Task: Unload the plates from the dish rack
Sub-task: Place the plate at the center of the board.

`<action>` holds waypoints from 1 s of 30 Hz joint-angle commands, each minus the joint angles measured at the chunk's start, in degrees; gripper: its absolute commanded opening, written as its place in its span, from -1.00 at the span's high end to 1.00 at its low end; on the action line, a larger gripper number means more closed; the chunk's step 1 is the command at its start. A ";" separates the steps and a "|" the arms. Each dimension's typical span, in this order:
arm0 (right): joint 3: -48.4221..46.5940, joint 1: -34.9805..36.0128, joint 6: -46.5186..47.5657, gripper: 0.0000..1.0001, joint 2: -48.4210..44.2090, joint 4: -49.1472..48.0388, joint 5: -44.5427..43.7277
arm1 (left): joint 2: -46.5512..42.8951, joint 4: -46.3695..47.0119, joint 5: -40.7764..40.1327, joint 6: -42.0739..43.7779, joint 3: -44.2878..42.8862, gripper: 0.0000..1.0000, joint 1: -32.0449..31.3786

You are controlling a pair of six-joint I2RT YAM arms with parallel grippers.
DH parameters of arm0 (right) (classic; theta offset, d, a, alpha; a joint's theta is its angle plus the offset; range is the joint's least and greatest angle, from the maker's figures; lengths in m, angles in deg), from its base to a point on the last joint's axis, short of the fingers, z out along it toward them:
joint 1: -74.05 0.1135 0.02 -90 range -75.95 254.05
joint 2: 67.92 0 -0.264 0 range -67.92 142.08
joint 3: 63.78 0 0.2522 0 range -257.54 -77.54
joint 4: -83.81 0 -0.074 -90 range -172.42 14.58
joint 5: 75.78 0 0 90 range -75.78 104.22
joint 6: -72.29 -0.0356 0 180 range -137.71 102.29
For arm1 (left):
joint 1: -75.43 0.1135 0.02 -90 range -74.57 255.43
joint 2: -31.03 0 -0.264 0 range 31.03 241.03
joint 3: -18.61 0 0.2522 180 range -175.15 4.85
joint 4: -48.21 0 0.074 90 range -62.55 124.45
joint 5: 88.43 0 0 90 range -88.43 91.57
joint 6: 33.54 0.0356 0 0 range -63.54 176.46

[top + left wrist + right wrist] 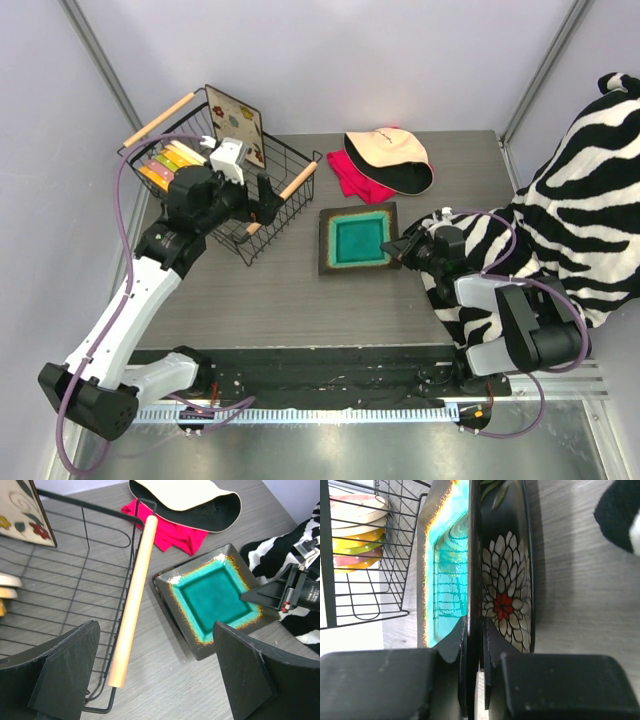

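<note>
The dish rack (292, 158) stands at the table's back left. A square cream plate with flowers (236, 122) leans upright in it, and round scalloped plates (168, 162) are stacked at its left end. My left gripper (263, 202) hovers open over the rack's right wooden handle (132, 605), holding nothing. A teal square plate (355, 238) with a dark rim sits just right of the rack. My right gripper (402, 246) is shut on that plate's right rim. In the right wrist view the gripper (476, 630) pinches the thin edge, with teal (447, 580) on one face and a flower pattern on the other.
A cream-and-black cap (390, 158) lies on a red cloth (348, 182) behind the teal plate. A zebra-striped plush (565, 225) fills the table's right side, lying beneath and behind the right arm. Grey walls close in the back and left.
</note>
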 commanded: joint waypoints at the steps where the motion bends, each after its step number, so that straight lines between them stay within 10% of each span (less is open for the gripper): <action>1: -4.91 0.16 -1.75 0.99 1.39 -18.10 4.15 | -0.39 3.06 3.99 -2.81 1.61 -0.99 2.15; 11: -8.69 0.16 3.96 0.99 5.97 -10.54 4.24 | -0.56 3.15 4.43 -3.25 2.84 -0.99 3.38; 30: -12.21 0.16 11.87 -0.06 4.83 3.08 1.61 | 0.67 3.23 6.18 -4.57 3.11 -0.99 3.82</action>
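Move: The green-centred plate is held by its right-hand rim; its middle lies some 6 cm to the right hand's left, 2 cm farther out and about 1 cm lower. The flowered plate is right under it, about 3 cm lower still. From the right hand, the dish rack's near wooden handle stands about 21 cm left and 8 cm ahead, and the hat 19 cm straight ahead. From the left hand, the green-centred plate is 18 cm right, 3 cm ahead, 25 cm below. The green-centred plate, still pinched at its right rim by the right hand, is eased forward about 3 cm over the flowered plate, after a slight dip; then the fingers open from nearly shut to about half, staying around the rim, as the hand sinks a centimetre. The right wrist rolls slightly, its left side going down. The empty left hand lowers about 2.5 cm beside the rack, fingers wide open. ##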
